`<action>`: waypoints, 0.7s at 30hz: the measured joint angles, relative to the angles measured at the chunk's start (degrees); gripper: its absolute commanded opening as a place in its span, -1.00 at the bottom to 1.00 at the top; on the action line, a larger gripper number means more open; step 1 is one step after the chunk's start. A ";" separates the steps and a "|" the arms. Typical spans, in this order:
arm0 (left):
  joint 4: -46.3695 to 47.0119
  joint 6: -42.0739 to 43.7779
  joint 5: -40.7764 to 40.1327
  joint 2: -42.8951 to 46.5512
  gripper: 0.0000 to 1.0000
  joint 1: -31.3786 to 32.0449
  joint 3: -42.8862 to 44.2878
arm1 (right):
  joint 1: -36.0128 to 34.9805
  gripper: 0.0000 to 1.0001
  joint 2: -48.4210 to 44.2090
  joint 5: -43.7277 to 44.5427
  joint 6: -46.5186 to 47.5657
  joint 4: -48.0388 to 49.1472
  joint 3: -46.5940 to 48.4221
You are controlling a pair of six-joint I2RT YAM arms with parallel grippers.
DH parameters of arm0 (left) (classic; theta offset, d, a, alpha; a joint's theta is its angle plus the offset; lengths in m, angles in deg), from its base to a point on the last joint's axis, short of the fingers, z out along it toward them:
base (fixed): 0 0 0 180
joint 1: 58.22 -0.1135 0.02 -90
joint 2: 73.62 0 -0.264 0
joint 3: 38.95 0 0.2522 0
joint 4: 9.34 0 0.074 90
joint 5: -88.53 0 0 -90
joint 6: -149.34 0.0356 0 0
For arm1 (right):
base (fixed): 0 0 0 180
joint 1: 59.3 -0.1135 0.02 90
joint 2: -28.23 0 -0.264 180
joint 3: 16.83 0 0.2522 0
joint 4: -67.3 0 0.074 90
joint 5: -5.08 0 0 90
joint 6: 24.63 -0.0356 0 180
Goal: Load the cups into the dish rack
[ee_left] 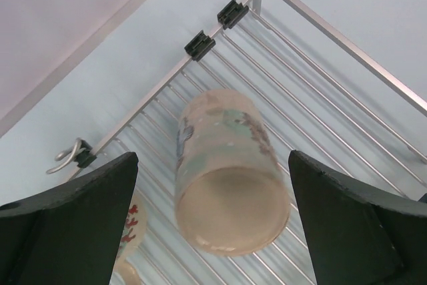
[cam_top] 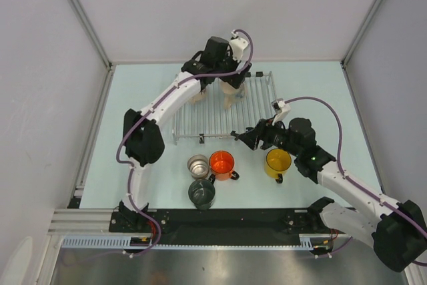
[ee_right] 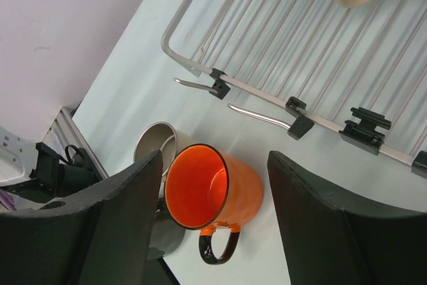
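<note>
The silver wire dish rack (cam_top: pixel 213 121) lies mid-table. Two cream cups stand on its far part. One cream cup (ee_left: pixel 230 171) is upside down, its base towards the camera, and sits between the wide-open fingers of my left gripper (ee_left: pixel 213 221) without touching them. The other cream cup (ee_left: pixel 130 225), with a red print, shows beside the left finger. In front of the rack stand the orange cup (ee_right: pixel 213 188), the steel cup (cam_top: pixel 198 165), the dark cup (cam_top: pixel 201 193) and the yellow cup (cam_top: pixel 278 163). My right gripper (ee_right: pixel 215 165) hovers open by the rack's near rail, holding nothing.
Black clips (ee_right: pixel 363 131) and thin wire hooks (ee_right: pixel 260 117) stick out from the rack's near rail, close to the right gripper. White walls enclose the table at the left, back and right. The steel cup (ee_right: pixel 153 148) stands right beside the orange one.
</note>
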State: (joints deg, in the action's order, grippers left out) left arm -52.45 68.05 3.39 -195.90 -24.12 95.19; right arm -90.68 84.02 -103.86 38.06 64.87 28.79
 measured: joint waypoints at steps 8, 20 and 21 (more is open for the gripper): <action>2.60 0.52 -0.17 9.75 1.00 -2.14 -7.72 | 0.00 0.40 1.20 -0.04 -0.02 0.50 -0.13; 4.59 -0.24 5.90 25.75 1.00 -1.03 -27.65 | 0.02 0.39 1.20 -0.07 -0.02 0.57 -0.13; 4.59 -0.39 6.23 25.05 0.99 -0.52 -27.80 | 0.00 0.39 1.18 -0.07 -0.02 0.55 -0.13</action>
State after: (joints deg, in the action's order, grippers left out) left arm -47.86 67.66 9.62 -170.85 -24.64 67.38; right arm -90.68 85.20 -103.92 38.04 65.42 28.66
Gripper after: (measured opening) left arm 0.996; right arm 0.698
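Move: The tan cup already set down on the rack's back right lies about 3 cm ahead of the left hand, 3 cm to its left and 13 cm below; the other tan cup is roughly 14 cm farther left of it, level with it. Back towards the base, from the left hand, the orange cup lies some 24 cm back and 7 cm left. From the right hand the set-down tan cup lies about 27 cm ahead and 4 cm left. Up and to the left at first, about 6 cm each way, the left hand clears the tan cup it has already let go of, then sweeps back some 9 cm in all over the rack towards the front side where the orange cup stands, sinking 2 cm or so at the end. The fingers stay wide open and empty, and the wrist hardly turns. ##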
